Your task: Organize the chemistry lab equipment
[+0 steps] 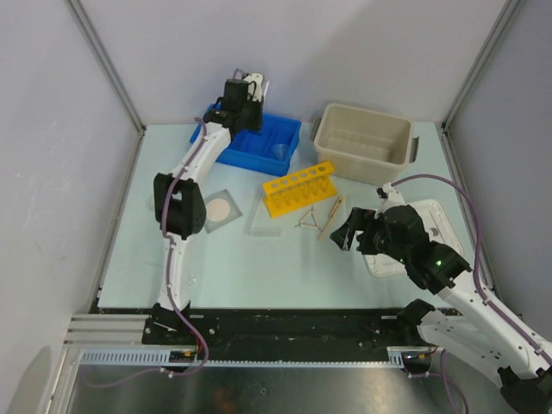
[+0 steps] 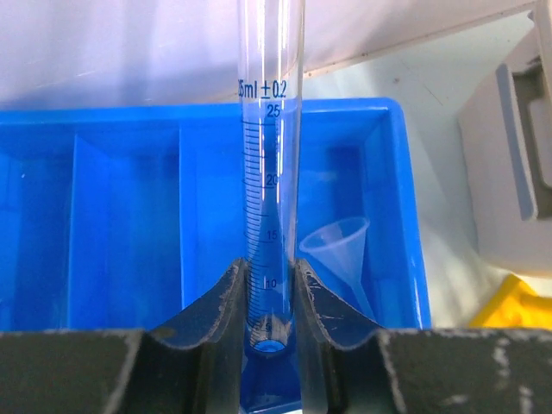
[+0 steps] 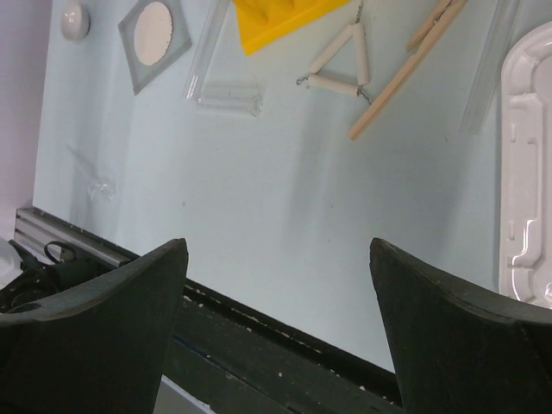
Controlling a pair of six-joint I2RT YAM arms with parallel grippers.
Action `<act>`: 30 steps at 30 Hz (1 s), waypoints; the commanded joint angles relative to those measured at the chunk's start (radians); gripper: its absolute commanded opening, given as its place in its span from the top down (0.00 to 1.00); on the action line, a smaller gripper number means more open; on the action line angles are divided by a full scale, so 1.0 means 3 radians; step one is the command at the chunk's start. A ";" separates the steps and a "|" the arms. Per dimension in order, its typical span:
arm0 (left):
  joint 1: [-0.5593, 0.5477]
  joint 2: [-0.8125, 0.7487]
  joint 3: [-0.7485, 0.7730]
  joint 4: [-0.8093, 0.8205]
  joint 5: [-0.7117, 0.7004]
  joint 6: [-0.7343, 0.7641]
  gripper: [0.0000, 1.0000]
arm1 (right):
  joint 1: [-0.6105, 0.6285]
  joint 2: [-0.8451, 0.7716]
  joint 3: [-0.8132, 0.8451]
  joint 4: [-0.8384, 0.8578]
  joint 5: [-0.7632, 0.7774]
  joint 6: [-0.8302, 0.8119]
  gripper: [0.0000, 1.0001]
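In the left wrist view my left gripper (image 2: pixel 270 276) is shut on the bottom end of a clear graduated cylinder (image 2: pixel 270 129), held upright over the blue divided bin (image 2: pixel 129 216). A clear funnel (image 2: pixel 338 246) lies in the bin's right compartment. On the table lie the yellow holed rack (image 1: pixel 298 188), the wire triangle (image 3: pixel 336 60), the wooden clamp stick (image 3: pixel 405 73) and the square gauze (image 3: pixel 155 30). My right gripper (image 3: pixel 276 259) hangs open and empty above the table, right of the clamp stick.
A beige tub (image 1: pixel 362 142) stands at the back right. Its white lid (image 3: pixel 528 172) lies under my right arm. Clear tubes (image 3: pixel 226 93) lie by the rack, and another clear tube (image 3: pixel 492 65) lies beside the lid. The black front rail (image 1: pixel 285 323) borders the table.
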 commanded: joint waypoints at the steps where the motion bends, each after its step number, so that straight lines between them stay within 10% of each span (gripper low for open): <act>1: -0.0013 0.0342 0.0504 0.0057 0.0132 0.0136 0.76 | 0.0014 -0.0073 -0.0001 0.0070 -0.0009 0.0021 0.09; 30: -0.0002 0.0708 0.0245 0.0191 -0.0116 0.0359 0.71 | -0.0063 0.0059 0.0003 0.0164 0.0084 0.0014 0.09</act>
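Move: The left hand, holding the graduated cylinder, is above the blue bin. Its goal, the empty compartment next to the funnel's, lies about 4 cm ahead and 17 cm below; the funnel is some 8 cm right, 1 cm ahead and 15 cm down. The yellow rack lies about 13 cm right and 11 cm back, the beige bin some 31 cm right and 3 cm ahead. From the right hand, the compartment is roughly 42 cm ahead, 20 cm left and 17 cm below. The left hand lowers the graduated cylinder about 10 cm into the blue bin, its closed fingers keeping their grip near the lower end and the glass pointing outward, towards the compartment just left of the funnel's. It eases forward some 2.5 cm early on, sinks fast, nearly stops about 8.5 cm down and then creeps lower, the wrist turning only about 5 degrees. ##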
